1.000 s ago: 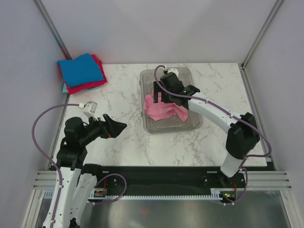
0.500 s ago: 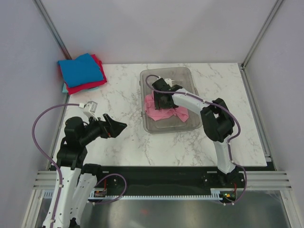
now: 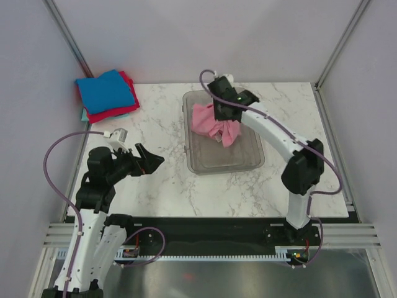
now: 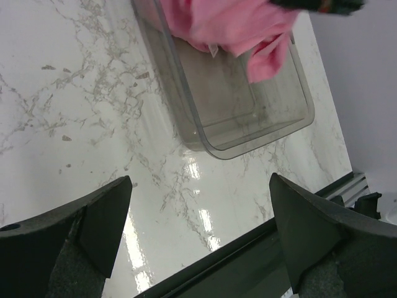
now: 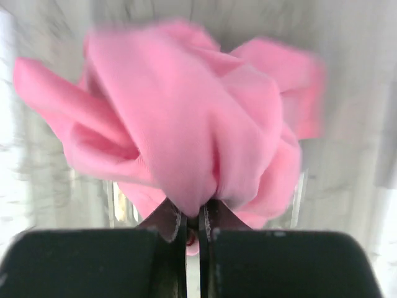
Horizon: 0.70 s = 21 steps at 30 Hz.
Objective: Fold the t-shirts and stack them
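A crumpled light pink t-shirt (image 3: 209, 119) hangs above the clear plastic tub (image 3: 248, 162), pinched in my right gripper (image 3: 223, 112), which is shut on a fold of the cloth (image 5: 186, 143). In the left wrist view the pink t-shirt (image 4: 232, 25) dangles over the tub's far end. A folded stack of t-shirts sits at the back left corner, bright blue (image 3: 107, 90) on top, red (image 3: 108, 114) under it and a pale teal edge at the bottom. My left gripper (image 3: 151, 161) stands open over bare table left of the tub, holding nothing.
The tub (image 4: 248, 118) has nothing else in it. The marble table (image 3: 161, 130) is bounded by grey walls at the back and sides. A black rail (image 3: 205, 226) runs along the near edge.
My right gripper went down into the tub, shut on the pink t-shirt and lifted it up towards the tub's back end. The left arm barely moved.
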Each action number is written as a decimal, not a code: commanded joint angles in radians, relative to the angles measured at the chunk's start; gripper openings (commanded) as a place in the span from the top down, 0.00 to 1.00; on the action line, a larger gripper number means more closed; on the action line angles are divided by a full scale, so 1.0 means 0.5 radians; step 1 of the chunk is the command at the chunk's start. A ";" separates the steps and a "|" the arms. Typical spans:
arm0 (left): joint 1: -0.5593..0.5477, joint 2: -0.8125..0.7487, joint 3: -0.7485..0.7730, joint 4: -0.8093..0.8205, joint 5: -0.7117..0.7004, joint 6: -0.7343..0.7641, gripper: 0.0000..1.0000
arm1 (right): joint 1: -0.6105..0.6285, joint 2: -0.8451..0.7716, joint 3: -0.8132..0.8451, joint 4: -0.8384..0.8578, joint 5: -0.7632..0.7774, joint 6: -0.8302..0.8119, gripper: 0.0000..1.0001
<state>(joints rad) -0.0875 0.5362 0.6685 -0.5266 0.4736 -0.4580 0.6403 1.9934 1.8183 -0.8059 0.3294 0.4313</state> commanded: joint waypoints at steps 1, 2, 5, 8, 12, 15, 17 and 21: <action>-0.009 0.151 0.129 0.050 -0.106 0.081 0.00 | -0.050 -0.623 0.410 -0.189 0.292 -0.092 1.00; -0.009 0.267 0.157 0.093 -0.122 0.081 0.00 | -0.053 -0.800 0.446 -0.244 0.341 -0.099 1.00; -0.021 0.543 0.236 0.166 -0.192 0.100 0.00 | -0.078 -1.156 0.441 -0.312 0.552 -0.123 1.00; -0.107 0.868 0.328 0.326 -0.299 0.124 0.00 | -0.087 -1.442 0.300 -0.385 0.715 -0.138 1.00; -0.337 1.349 0.580 0.394 -0.435 0.158 0.00 | -0.090 -1.731 0.058 -0.471 0.952 -0.114 1.00; -0.475 1.703 0.804 0.400 -0.548 0.164 0.00 | -0.093 -1.906 -0.129 -0.481 0.970 -0.065 1.00; -0.521 1.848 0.948 0.400 -0.637 0.186 0.00 | -0.087 -1.992 -0.246 -0.496 0.934 -0.037 1.00; -0.583 2.243 1.172 0.378 -0.726 0.226 0.01 | -0.090 -2.112 -0.455 -0.493 0.799 0.055 1.00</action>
<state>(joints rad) -0.3649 1.5780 1.1656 -0.3573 0.1913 -0.4034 0.5919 0.9665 1.6348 -1.0351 0.7628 0.4202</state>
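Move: The right hand already pinches the pink t-shirt above the grey tray, whose middle is about 3 cm back, 3 cm left and 13 cm below; bare table for it lies roughly 18 cm back, 23 cm right and 13 cm below. From the open left hand the t-shirt is some 21 cm ahead, 22 cm right and 11 cm down, the tray's middle about 18 cm ahead, 24 cm right and 20 cm down. Right hand lifts the held t-shirt some 35 cm, right and back, then sinks; open left advances towards tray. ##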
